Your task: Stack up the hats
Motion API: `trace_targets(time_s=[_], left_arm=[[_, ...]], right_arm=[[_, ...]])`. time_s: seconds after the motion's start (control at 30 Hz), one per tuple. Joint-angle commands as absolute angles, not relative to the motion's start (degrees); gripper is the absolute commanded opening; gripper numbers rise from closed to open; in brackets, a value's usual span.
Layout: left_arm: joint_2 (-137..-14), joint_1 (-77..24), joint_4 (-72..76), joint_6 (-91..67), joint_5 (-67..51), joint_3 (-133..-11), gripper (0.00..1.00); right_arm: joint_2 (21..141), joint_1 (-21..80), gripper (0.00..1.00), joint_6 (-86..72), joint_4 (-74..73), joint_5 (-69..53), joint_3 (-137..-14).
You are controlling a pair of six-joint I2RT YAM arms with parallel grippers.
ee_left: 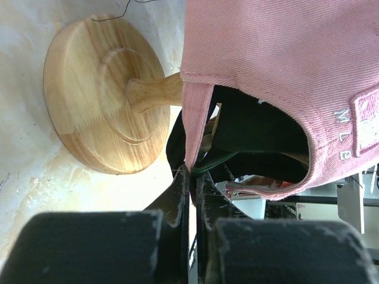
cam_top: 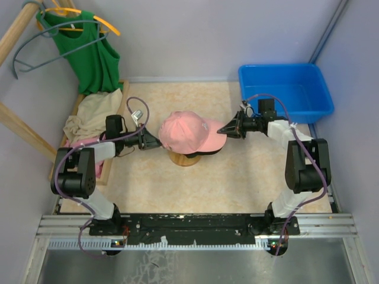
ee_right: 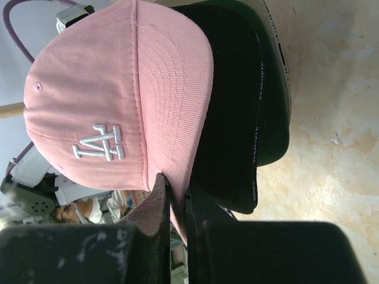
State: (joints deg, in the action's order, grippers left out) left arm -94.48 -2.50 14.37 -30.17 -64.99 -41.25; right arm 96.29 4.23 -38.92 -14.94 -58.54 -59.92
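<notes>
The pink hat [cam_top: 185,131] with a white logo sits on top of a stack of hats on a wooden stand [cam_top: 183,158]. My left gripper [cam_top: 159,141] is shut on the pink hat's [ee_left: 284,77] back edge, fingertips [ee_left: 179,192] pinching the fabric. My right gripper [cam_top: 222,129] is shut on the brim of the pink hat [ee_right: 89,89]. Under it show a black hat's brim [ee_right: 234,106] and a dark green brim [ee_right: 273,94]. Dark hats [ee_left: 254,133] fill the inside of the pink one. The stand's round base [ee_left: 95,94] lies below.
A blue bin [cam_top: 284,89] stands at the back right. A green sleeveless top [cam_top: 89,56] hangs on a hanger at the back left, above cream and pink cloths [cam_top: 89,118] in a wooden tray. Walls close in on both sides.
</notes>
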Motion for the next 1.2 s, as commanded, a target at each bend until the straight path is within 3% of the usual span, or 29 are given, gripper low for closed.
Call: trace_targets(time_s=[0.0,0.07,0.4,0.67,1.17], left_arm=[[-95.37,-0.68,2.43,-26.94,-56.11,-35.68,0.00],[-93.26,-0.68,2.21,-27.73,-55.82,-36.35,0.01],[-86.85,-0.69,7.18,-35.82,-57.53,-37.68,0.15],[-83.74,-0.70,11.92,-41.31,-58.28,-37.60,0.32],[-80.58,-0.64,19.59,-49.30,-60.08,-38.43,0.41]], right_arm=[[97.14,3.19,0.06,-32.20,-21.32,-29.26,-59.06],[95.40,3.41,0.15,-32.84,-21.25,-29.71,-59.63],[89.96,3.60,0.41,-33.94,-24.06,-30.28,-65.01],[89.51,3.69,0.41,-34.61,-23.75,-31.19,-65.90],[89.47,3.69,0.41,-34.27,-24.58,-31.55,-66.07]])
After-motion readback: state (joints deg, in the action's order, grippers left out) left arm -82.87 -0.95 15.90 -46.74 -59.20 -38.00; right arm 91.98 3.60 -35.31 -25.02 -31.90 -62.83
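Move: The pink hat, already over the stack, has its middle about 10 cm to the right of the left hand, 3 cm farther out and some 4 cm above the fingers gripping its back strap. From the right hand, on the brim, the hat's middle lies 12 cm to the left, 1 cm back and roughly level. The wooden base sits 14 cm left of the right hand, 9 cm back and 13 cm below; the blue bin lies about 24 cm right, 14 cm ahead and 9 cm below. The pink hat's brim comes free first: the right fingers open and slide off it about 5 cm to the right, also forward and a little down, tipping down some 20 degrees and turning clockwise, then wait. At the back strap the left fingers part more slowly while that hand rises about 4.5 cm and turns slightly counter-clockwise, ending with the strap loosely between the open tips. ##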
